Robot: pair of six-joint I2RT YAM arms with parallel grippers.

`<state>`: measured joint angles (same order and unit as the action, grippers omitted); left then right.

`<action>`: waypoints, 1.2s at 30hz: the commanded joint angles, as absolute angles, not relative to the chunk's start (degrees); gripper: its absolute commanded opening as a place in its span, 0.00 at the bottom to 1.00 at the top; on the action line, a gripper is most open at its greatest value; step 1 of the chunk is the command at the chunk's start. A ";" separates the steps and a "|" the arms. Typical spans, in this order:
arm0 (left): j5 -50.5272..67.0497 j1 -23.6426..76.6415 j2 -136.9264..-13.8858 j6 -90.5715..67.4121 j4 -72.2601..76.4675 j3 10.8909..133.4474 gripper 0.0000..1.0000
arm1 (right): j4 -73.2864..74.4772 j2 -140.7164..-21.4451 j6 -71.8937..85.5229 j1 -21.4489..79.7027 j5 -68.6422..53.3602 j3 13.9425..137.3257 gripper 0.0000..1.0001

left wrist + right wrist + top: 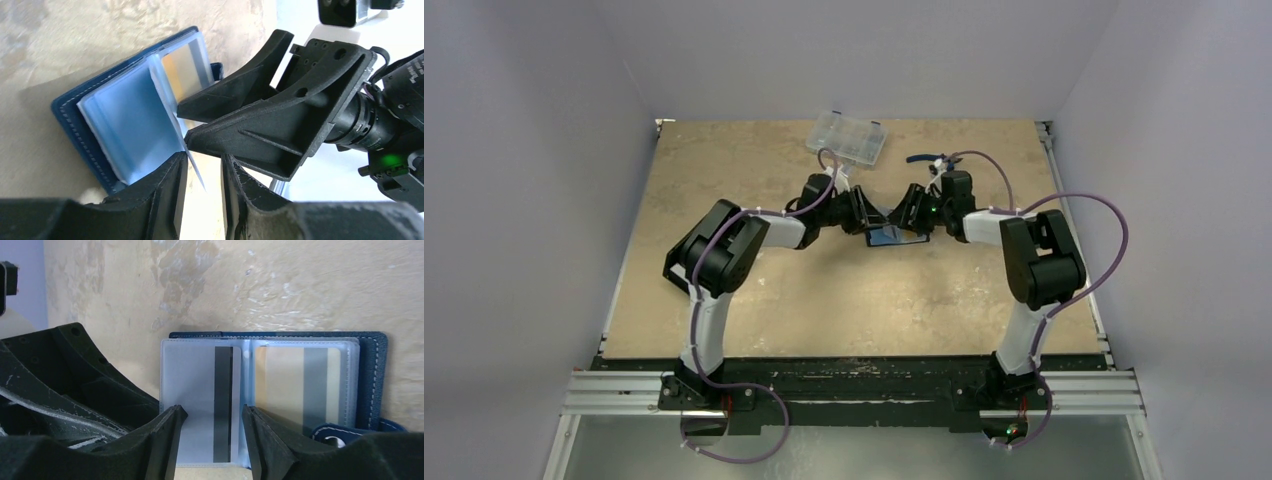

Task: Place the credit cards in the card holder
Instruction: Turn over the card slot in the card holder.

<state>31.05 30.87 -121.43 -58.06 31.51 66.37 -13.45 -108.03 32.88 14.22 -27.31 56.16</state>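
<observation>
The card holder lies open on the table, navy with clear sleeves, its cover edge to the right. A whitish-grey credit card with a dark stripe sits in the left sleeve. A beige card with a grey stripe fills the right sleeve and also shows as the beige card. My right gripper is open, its jaws straddling the striped card's lower end without touching it. My left gripper is open too, with a thin sleeve leaf standing in the gap against one fingertip.
A clear plastic compartment case rests at the back of the table. A blue-handled item lies just behind the right wrist. The two grippers face each other closely over the holder. White walls ring the table.
</observation>
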 commanded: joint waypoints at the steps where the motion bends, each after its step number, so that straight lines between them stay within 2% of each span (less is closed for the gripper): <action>1: 31.76 32.37 -122.69 -57.88 33.25 72.50 0.34 | -12.30 -105.05 38.36 11.71 -30.18 55.64 0.57; 11: 31.72 34.95 -128.13 -58.00 30.61 81.00 0.35 | -21.14 -103.30 46.20 1.95 -35.27 50.38 0.60; 14: 31.89 35.54 -130.05 -58.34 30.04 83.30 0.35 | -23.38 -103.12 46.29 -1.90 -38.56 49.73 0.70; 17: 32.16 35.73 -131.73 -58.42 29.41 85.05 0.35 | -25.31 -103.07 44.49 -3.08 -42.68 49.46 0.74; 26: 33.10 38.13 -135.37 -60.16 31.27 89.60 0.36 | -38.27 -102.69 52.90 -5.26 -45.04 42.02 0.74; 30: 32.77 39.95 -136.43 -59.91 31.35 92.31 0.36 | -34.24 -100.10 50.95 -6.12 -43.26 42.70 0.75; 36: 32.79 42.00 -139.04 -59.68 31.11 96.08 0.37 | -10.93 -92.99 37.41 -10.32 -31.30 49.33 0.77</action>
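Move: The card holder lies open, with one clear card slot standing up. The middle of that slot is about 3 cm right of the left hand point, 2 cm ahead and 2 cm below. The holder's middle is some 5 cm right of the left hand, 1 cm ahead and 4 cm below; the pliers lie 13 cm to its right and 14 cm ahead. From the right hand, the slot is about 2 cm left and 2 cm ahead, at nearly its height. The left hand, fingers still a little parted, sweeps the raised card slot rightward over the holder's fold, about 12 cm in all, rising 2 cm, dipping again as the slot goes over, then lifting a little at the end. The right hand clears the way, backing off right from the slot by some 12 cm with a brief pause near the end, rising about 4 cm, opening its fingers wider and turning some 20 degrees clockwise while its left side rolls up. ##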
